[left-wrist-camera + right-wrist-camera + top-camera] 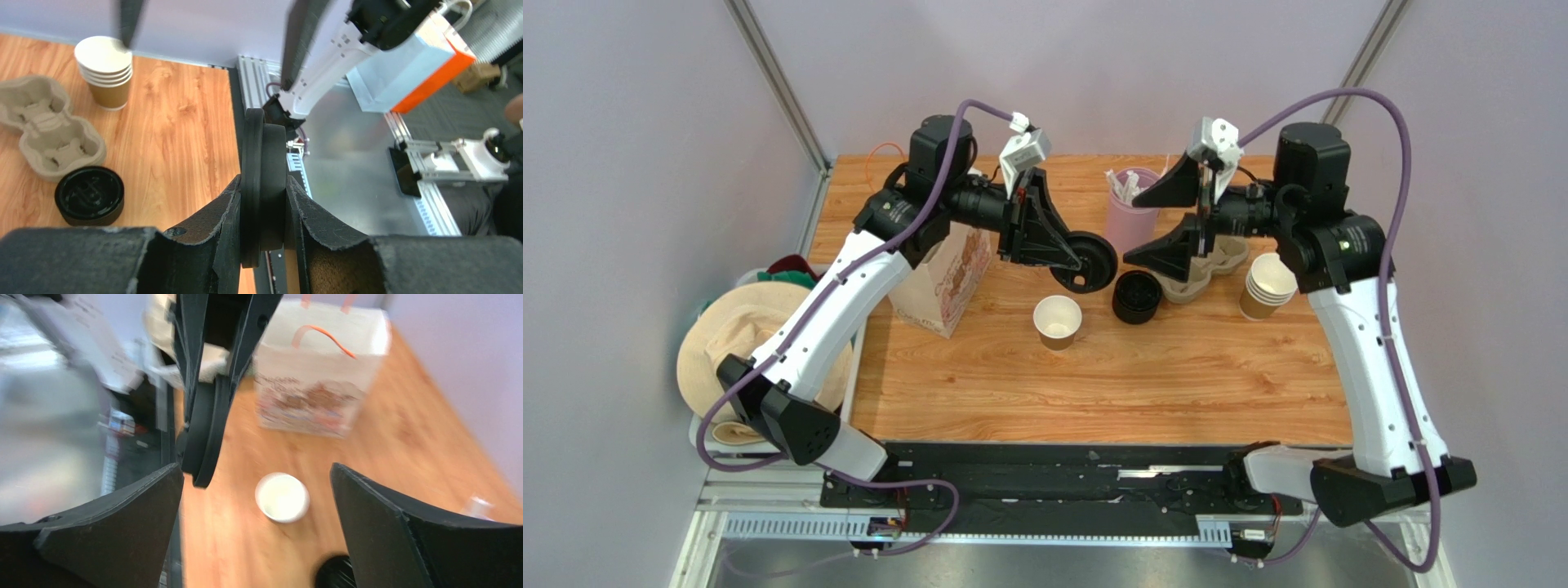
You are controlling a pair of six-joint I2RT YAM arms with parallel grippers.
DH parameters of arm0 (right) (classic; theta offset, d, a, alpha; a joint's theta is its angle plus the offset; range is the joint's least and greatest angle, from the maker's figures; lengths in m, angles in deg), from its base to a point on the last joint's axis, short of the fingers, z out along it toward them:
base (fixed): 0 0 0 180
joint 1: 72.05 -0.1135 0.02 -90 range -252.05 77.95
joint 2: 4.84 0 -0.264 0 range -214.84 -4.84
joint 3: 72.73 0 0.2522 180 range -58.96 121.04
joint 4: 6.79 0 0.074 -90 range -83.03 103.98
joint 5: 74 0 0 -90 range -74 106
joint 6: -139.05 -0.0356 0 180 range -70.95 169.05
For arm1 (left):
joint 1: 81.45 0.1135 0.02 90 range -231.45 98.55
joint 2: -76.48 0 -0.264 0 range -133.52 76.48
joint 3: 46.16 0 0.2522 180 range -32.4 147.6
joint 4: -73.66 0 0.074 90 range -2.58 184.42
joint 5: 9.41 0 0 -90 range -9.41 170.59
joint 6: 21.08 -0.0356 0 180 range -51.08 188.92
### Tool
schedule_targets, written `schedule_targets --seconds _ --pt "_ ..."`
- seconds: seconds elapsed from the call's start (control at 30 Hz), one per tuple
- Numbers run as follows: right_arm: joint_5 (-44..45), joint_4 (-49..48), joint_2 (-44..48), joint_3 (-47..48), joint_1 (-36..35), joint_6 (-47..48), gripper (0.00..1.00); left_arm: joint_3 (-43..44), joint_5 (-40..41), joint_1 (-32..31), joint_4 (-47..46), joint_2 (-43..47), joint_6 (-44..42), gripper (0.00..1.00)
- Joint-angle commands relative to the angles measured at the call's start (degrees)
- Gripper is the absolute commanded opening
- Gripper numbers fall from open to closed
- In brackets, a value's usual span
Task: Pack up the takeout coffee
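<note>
The takeout coffee's small brown paper cup (1057, 321) stands open on the wooden table, white inside (282, 497), with no lid on it. A round black lid (1095, 262) hangs on edge above the table, just behind the cup. My left gripper (1075, 257) is shut on this lid (264, 177), its fingers (215, 214) pressing both flat faces. My right gripper (1136, 230) faces the lid from the right, wide open with nothing between its fingers (374, 508). In the right wrist view the lid (205, 435) is at the left finger and the cup lies beyond the gap.
A paper bag (943, 279) with orange handles (319, 373) stands at the left. A stack of black lids (1136, 297), a pulp cup carrier (1204, 272), nested brown cups (1268, 286) and a pink cup of white sticks (1130, 211) crowd the right back.
</note>
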Motion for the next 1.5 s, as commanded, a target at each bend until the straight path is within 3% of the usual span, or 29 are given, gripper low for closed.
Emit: schedule_targets --seconds 0.0,0.17,0.33,0.57,0.73,1.13,1.47 --pt "26.0 16.1 5.6 3.5 -8.2 21.4 0.98 -1.7 6.1 2.4 -7.0 0.9 11.0 0.23" --pt "46.4 20.4 7.1 1.5 -19.8 30.3 0.95 -5.9 10.6 6.2 -14.0 -0.5 20.5 0.22" --pt "54.4 22.1 7.8 -1.4 -29.6 34.7 0.91 -8.8 13.5 7.4 -15.4 -2.1 24.8 0.22" --pt "65.7 16.7 3.1 -6.5 -37.9 36.1 0.77 -12.2 14.2 7.4 -19.2 -3.0 29.9 0.22" --pt "65.7 13.6 0.3 -5.2 -39.3 34.5 0.66 -13.5 15.0 7.1 -19.4 -3.4 30.1 0.22" --pt "61.2 15.7 -2.9 1.3 -40.4 32.5 0.65 -12.9 17.0 3.9 -16.6 -3.3 25.9 0.22" --pt "63.1 12.9 -4.5 -2.4 -40.3 33.6 0.57 -12.7 16.0 3.8 -17.0 -2.4 26.1 0.22"
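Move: The right hand, empty and wide open, has its goal, the black lid in the left hand, about 7 cm to its left, 4 cm back and 2 cm lower. The white cup stands some 10 cm left, 2 cm back and 22 cm below the right hand; the lid stack is 5 cm ahead, 3 cm right and 25 cm down. From the left hand, the held lid's middle is 3 cm right and 1 cm back; the cup is almost straight below, around 20 cm. Still pinching the black lid at its rim, the left hand carries it about 10 cm forward and 7 cm down, swinging some 35 degrees, then eases back a little. The right hand first draws back about 4 cm, then sinks 13 cm and shifts left towards the lid, tipping its fingers down by over 40 degrees and narrowing them partway; finally it rises a little beside the lid. No touch by the right fingers can be made out. ##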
